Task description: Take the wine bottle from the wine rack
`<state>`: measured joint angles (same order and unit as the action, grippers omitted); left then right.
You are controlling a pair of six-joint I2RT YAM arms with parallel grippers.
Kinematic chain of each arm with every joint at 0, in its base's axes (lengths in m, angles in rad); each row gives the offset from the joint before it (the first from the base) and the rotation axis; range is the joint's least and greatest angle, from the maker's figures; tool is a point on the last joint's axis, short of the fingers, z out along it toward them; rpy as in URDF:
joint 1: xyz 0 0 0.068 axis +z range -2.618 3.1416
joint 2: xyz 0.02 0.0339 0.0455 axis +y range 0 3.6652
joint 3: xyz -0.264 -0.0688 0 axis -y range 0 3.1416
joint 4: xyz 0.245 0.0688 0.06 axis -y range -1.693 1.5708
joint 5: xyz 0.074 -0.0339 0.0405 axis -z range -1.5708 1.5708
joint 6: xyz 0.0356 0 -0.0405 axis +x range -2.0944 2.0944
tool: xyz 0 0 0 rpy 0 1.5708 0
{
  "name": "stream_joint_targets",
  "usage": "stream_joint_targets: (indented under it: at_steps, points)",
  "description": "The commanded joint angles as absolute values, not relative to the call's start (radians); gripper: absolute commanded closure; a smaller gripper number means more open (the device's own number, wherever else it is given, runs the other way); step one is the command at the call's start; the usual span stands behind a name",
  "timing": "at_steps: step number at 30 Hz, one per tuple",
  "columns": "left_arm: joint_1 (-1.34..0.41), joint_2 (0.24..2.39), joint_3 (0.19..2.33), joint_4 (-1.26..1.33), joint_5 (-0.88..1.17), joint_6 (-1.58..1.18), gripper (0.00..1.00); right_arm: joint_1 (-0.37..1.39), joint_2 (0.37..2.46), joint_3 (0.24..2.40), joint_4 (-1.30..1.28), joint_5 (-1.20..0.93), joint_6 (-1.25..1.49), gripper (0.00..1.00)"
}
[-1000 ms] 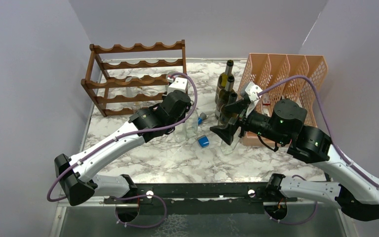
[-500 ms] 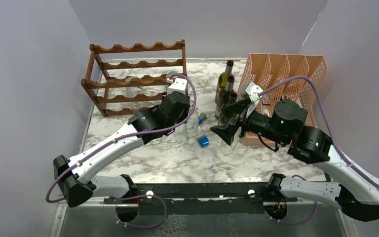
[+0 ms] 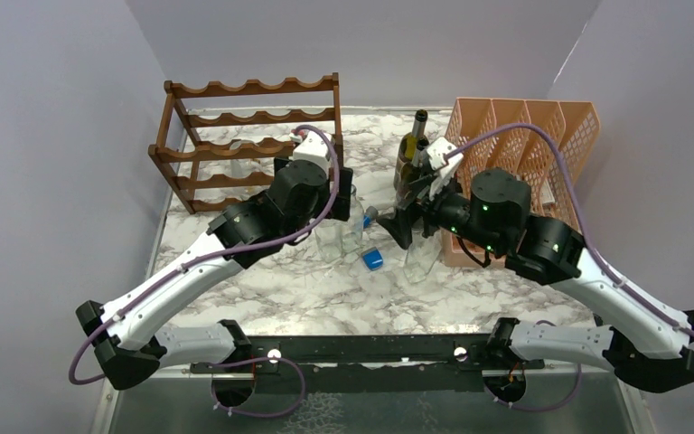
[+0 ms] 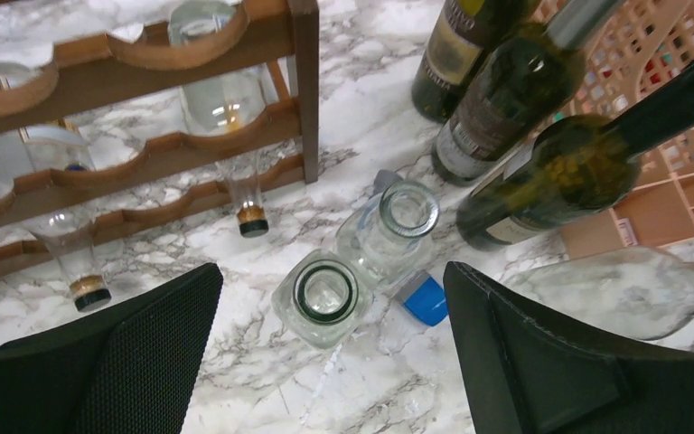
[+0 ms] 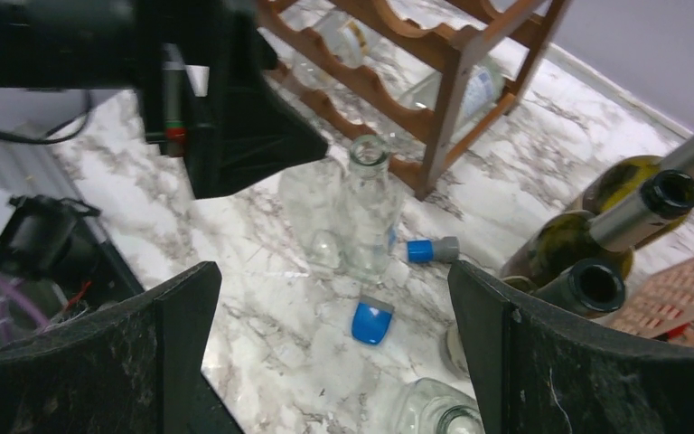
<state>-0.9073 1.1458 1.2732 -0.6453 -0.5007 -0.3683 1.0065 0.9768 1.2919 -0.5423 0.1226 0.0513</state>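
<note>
The dark wooden wine rack point(image 3: 251, 145) stands at the back left. In the left wrist view the rack point(image 4: 145, 86) holds clear glass bottles lying in its lower tiers, one point(image 4: 214, 95) at the right end, others with necks pointing out point(image 4: 247, 194). My left gripper point(image 3: 336, 194) hangs open and empty point(image 4: 332, 268) above two upright clear bottles point(image 4: 325, 294) in front of the rack's right post. My right gripper point(image 3: 416, 212) is open and empty point(image 5: 330, 271) over the table middle, facing the rack point(image 5: 416, 45).
Three dark green wine bottles point(image 3: 411, 158) stand beside a peach lattice organizer point(image 3: 524, 136) at the back right. A clear bottle point(image 4: 623, 285) lies near them. Blue caps point(image 5: 372, 321) lie on the marble. Purple cables loop over both wrists.
The left wrist has moved left and back toward the rack. The right gripper has swung back and left toward the green bottles. Both stay open and empty.
</note>
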Motion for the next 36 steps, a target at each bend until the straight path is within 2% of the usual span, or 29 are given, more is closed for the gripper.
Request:
stream_joint_targets:
  at_steps: [1,4,6,9,11,13,17,22,28,36]
  points:
    - [-0.909,1.134,1.403,-0.64,-0.476,-0.288,0.01,1.009,1.073,1.43,-0.611,0.327,0.051,0.0]
    - [-0.871,1.17,1.498,-0.629,-0.472,-0.219,0.01,1.006,1.16,1.549,-0.663,0.456,0.052,0.0]
    - [-0.787,1.187,1.541,-0.598,-0.417,-0.186,0.01,0.987,1.203,1.616,-0.678,0.536,0.051,0.0]
    - [-0.5,1.186,1.553,-0.509,-0.156,-0.203,0.01,0.863,1.236,1.689,-0.681,0.517,0.045,0.0]
    - [-0.378,1.183,1.574,-0.483,-0.095,-0.211,0.01,0.736,1.241,1.735,-0.691,0.44,0.062,0.0]
    - [-0.359,1.167,1.596,-0.46,-0.109,-0.197,0.01,0.624,1.247,1.772,-0.718,0.402,0.079,0.0]
    - [-0.356,1.097,1.61,-0.43,-0.177,-0.19,0.01,0.515,1.217,1.812,-0.745,0.433,0.112,0.0]
    - [-0.357,0.954,1.584,-0.404,-0.175,-0.187,0.01,0.506,1.096,1.878,-0.752,0.464,0.153,0.0]
    - [-0.357,0.834,1.521,-0.368,-0.171,-0.159,0.01,0.506,0.867,1.696,-0.521,0.248,0.058,0.0]
    - [-0.357,0.831,1.514,-0.365,-0.19,-0.171,0.01,0.505,0.876,1.736,-0.58,0.245,0.064,0.0]
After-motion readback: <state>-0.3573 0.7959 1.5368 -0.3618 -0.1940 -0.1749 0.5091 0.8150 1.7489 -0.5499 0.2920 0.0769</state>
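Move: The clear bottle just set down stands directly under the left hand's open fingers, its middle some 13 cm below them and about 1 cm ahead; its clear twin is 3 cm farther out and 6 cm to the right of it. The right rack bottle lies about 19 cm ahead of the left hand, 3 cm left and 16 cm lower. From the right hand, the just-placed bottle is about 8 cm ahead, 12 cm left and 21 cm down, the near clear bottle 4 cm ahead, 6 cm right. With nothing held and the fingers staying wide open, the left hand climbs straight up off the just-placed clear bottle, swings forward and left towards the rack side, then draws back while still rising, ending some 27 cm higher and 16 cm left, its fingers tipped up by about 45 degrees. The right hand, also empty and open, sweeps forward and right away from the standing bottles, turning clockwise, then pulls back and up with its fingers tilting upward. ##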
